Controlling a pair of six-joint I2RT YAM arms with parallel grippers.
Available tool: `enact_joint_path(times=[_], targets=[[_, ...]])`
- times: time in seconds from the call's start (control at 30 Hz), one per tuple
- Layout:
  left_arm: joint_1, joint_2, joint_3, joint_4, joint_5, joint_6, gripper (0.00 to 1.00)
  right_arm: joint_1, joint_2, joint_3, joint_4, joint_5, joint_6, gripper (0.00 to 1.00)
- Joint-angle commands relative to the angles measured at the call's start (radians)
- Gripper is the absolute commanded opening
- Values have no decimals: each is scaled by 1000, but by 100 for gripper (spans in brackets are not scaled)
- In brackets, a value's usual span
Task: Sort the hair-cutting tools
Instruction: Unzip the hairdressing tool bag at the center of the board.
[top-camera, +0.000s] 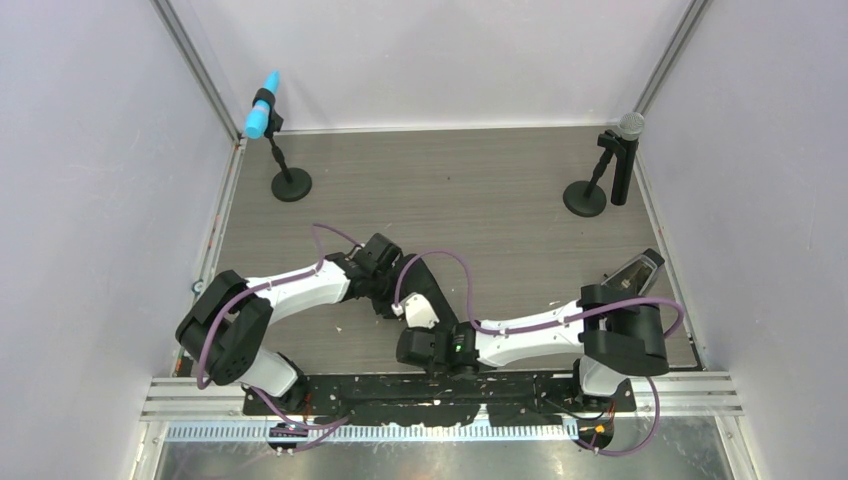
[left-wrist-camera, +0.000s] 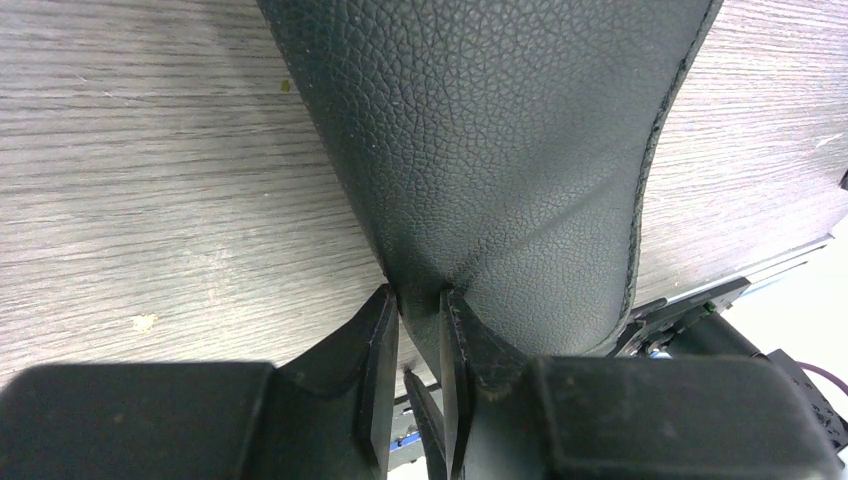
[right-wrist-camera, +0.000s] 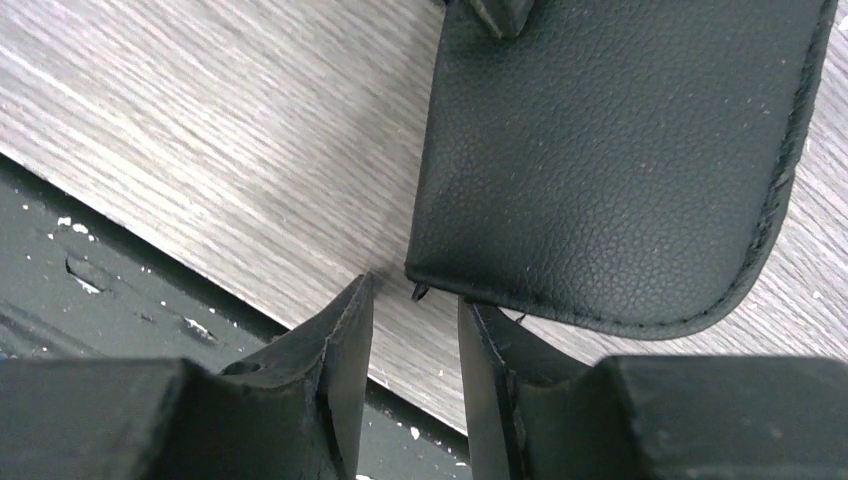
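Observation:
None of the hair-cutting tools shows in any view. A black grained zip case fills most of the left wrist view, and my left gripper is shut on a pinched fold of its edge. In the right wrist view the same case lies on the wood table, rounded corner toward me. My right gripper stands open just short of the case's near edge, with a small zip pull at the gap's mouth and only table between the fingers. From above, both arms meet near the middle of the table's front.
A microphone with a blue head stands on a round base at the back left. A grey-headed microphone stands at the back right. The black front rail runs close to my right gripper.

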Motion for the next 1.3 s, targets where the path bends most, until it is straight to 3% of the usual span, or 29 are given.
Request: enact_joint_path(times=[0.0, 0.33, 0.5, 0.7, 0.97, 1.27], targets=[[-12, 22, 18, -3, -65, -4, 21, -27, 20, -3, 27, -2, 12, 39], [-14, 22, 23, -7, -70, -4, 21, -69, 48, -6, 25, -25, 25, 34], [-14, 27, 23, -7, -70, -3, 21, -91, 45, -13, -14, 14, 71, 25], [-14, 42, 33, -20, -83, 8, 21, -92, -9, -27, -18, 37, 74, 6], [1, 85, 110, -122, -174, 83, 21, -101, -168, -122, -29, -44, 79, 5], [35, 111, 127, -133, -188, 133, 20, -184, -266, -234, -16, -120, 104, 5]])
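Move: The zipper pull hangs at the bag's near end, about 2 cm ahead of the half-open right fingers, level with them sideways and in height. The bag's middle lies some 10 cm ahead of that hand and 1 cm to its left. The left hand already pinches the bag's left edge; from it the pull lies roughly 8 cm back, 8 cm right and 2 cm lower, the bag's middle about 2 cm ahead and 6 cm right. Right fingers edge forward, pinch the zipper pull and drag it about 5 cm right; left keeps its grip. ##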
